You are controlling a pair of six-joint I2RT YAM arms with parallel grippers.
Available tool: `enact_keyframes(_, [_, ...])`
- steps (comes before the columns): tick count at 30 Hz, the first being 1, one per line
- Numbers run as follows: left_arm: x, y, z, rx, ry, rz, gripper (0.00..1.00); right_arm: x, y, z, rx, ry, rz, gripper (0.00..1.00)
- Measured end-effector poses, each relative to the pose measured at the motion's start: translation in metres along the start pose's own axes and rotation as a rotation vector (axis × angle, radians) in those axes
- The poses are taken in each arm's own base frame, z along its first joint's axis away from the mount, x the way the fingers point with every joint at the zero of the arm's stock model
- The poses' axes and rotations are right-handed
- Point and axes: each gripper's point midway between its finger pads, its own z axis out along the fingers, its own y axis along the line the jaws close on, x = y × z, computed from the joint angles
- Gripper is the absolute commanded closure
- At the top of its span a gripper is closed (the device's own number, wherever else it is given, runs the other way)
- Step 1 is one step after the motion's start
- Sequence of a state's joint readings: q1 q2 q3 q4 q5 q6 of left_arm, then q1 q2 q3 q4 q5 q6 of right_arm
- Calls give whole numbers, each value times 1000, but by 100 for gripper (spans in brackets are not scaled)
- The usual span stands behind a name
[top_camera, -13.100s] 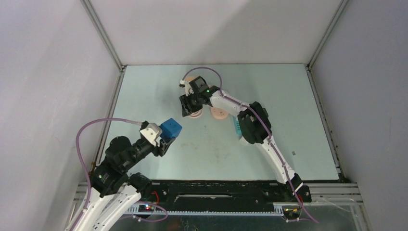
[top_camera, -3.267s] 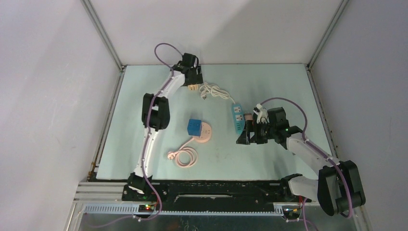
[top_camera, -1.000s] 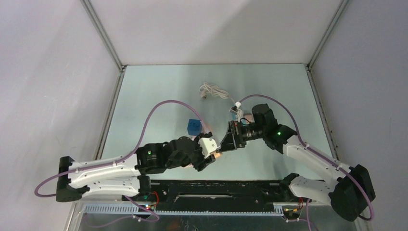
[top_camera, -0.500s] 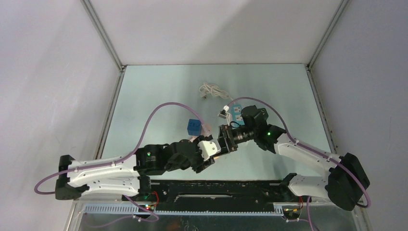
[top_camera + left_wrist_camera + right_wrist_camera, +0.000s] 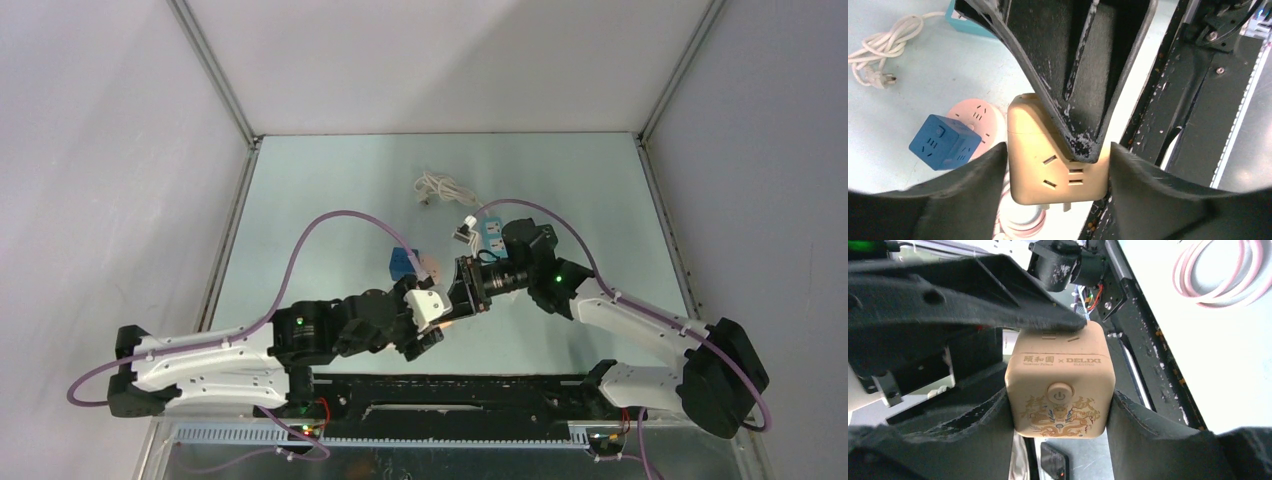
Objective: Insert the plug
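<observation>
The plug is a beige cube with slots on one face and prongs pointing down. Its other face carries a power button and a dragon print. My left gripper is letting go of two of its sides. My right gripper is shut on it across the other way, so one right finger lies over the top in the left wrist view. From above, both grippers meet at the cube, above the table near its front edge.
A blue cube stands on a pink round socket, whose pink cable coils nearby. A blue power strip lies behind the right wrist, its white cable bundled farther back. The black front rail runs close by.
My right arm has swung left to meet the left gripper, and its jaws have come together on the beige cube. The left gripper has begun to open.
</observation>
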State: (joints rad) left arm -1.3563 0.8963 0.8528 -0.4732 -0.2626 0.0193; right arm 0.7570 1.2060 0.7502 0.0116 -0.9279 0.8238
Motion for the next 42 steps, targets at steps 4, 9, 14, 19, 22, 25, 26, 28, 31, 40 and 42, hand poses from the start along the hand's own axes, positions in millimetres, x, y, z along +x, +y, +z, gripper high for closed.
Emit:
enact_keyframes(4, [-9, 4, 1, -26, -38, -13, 0, -2, -9, -5, 35, -18, -16, 100])
enact_keyframes(9, [-15, 6, 8, -51, -102, -80, 0, -13, -41, -31, 207, -112, -28, 100])
enact_keyframes(14, [-13, 16, 25, -56, -127, -193, 0, -13, -76, -71, 472, -210, -77, 100])
enact_keyframes(19, [-16, 47, 37, -70, -166, -373, 0, -7, -97, -107, 699, -264, -135, 100])
enact_keyframes(22, [-15, 79, 36, -107, -199, -510, 0, -6, -104, -122, 785, -280, -173, 100])
enact_keyframes(25, [-11, 112, 26, -163, -230, -637, 0, -8, -108, -129, 829, -274, -231, 100])
enact_keyframes(26, [-9, 123, 20, -185, -242, -679, 0, -8, -109, -130, 836, -268, -251, 100])
enact_keyframes(28, [-4, 145, 3, -233, -273, -763, 0, -10, -109, -131, 840, -257, -289, 100])
enact_keyframes(31, [10, 182, -29, -356, -325, -877, 0, -16, -107, -129, 825, -252, -352, 100])
enact_keyframes(40, [91, 209, -76, -578, -277, -1111, 0, -41, -106, -101, 709, -177, -505, 100])
enact_keyframes(42, [101, 204, -76, -586, -233, -1128, 0, -48, -106, -95, 699, -144, -536, 100])
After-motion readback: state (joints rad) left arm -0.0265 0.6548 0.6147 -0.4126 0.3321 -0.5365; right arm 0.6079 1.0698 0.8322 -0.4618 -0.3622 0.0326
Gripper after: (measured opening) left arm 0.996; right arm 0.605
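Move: Both hands hold the beige plug adapter between them. From the right hand, the pink round socket, the likely goal, lies about 15 cm ahead, 2 cm left and 20 cm below. The blue adapter stands on its left side, 16 cm ahead and 6 cm left of the hand. The teal power strip is some 22 cm ahead and 14 cm right, the white cube 11 cm ahead and 15 cm right. From the left hand, the round socket is 15 cm ahead, 1 cm left, 20 cm down. The left fingers open wide and let go of the beige adapter; that hand then sweeps away forward and left, about 20 cm each at most, turning counter-clockwise. The right hand keeps its grip and carries the adapter right some 14 cm while sinking and going forward, then curves back left and forward towards the round socket, tilting its fingers further down. ##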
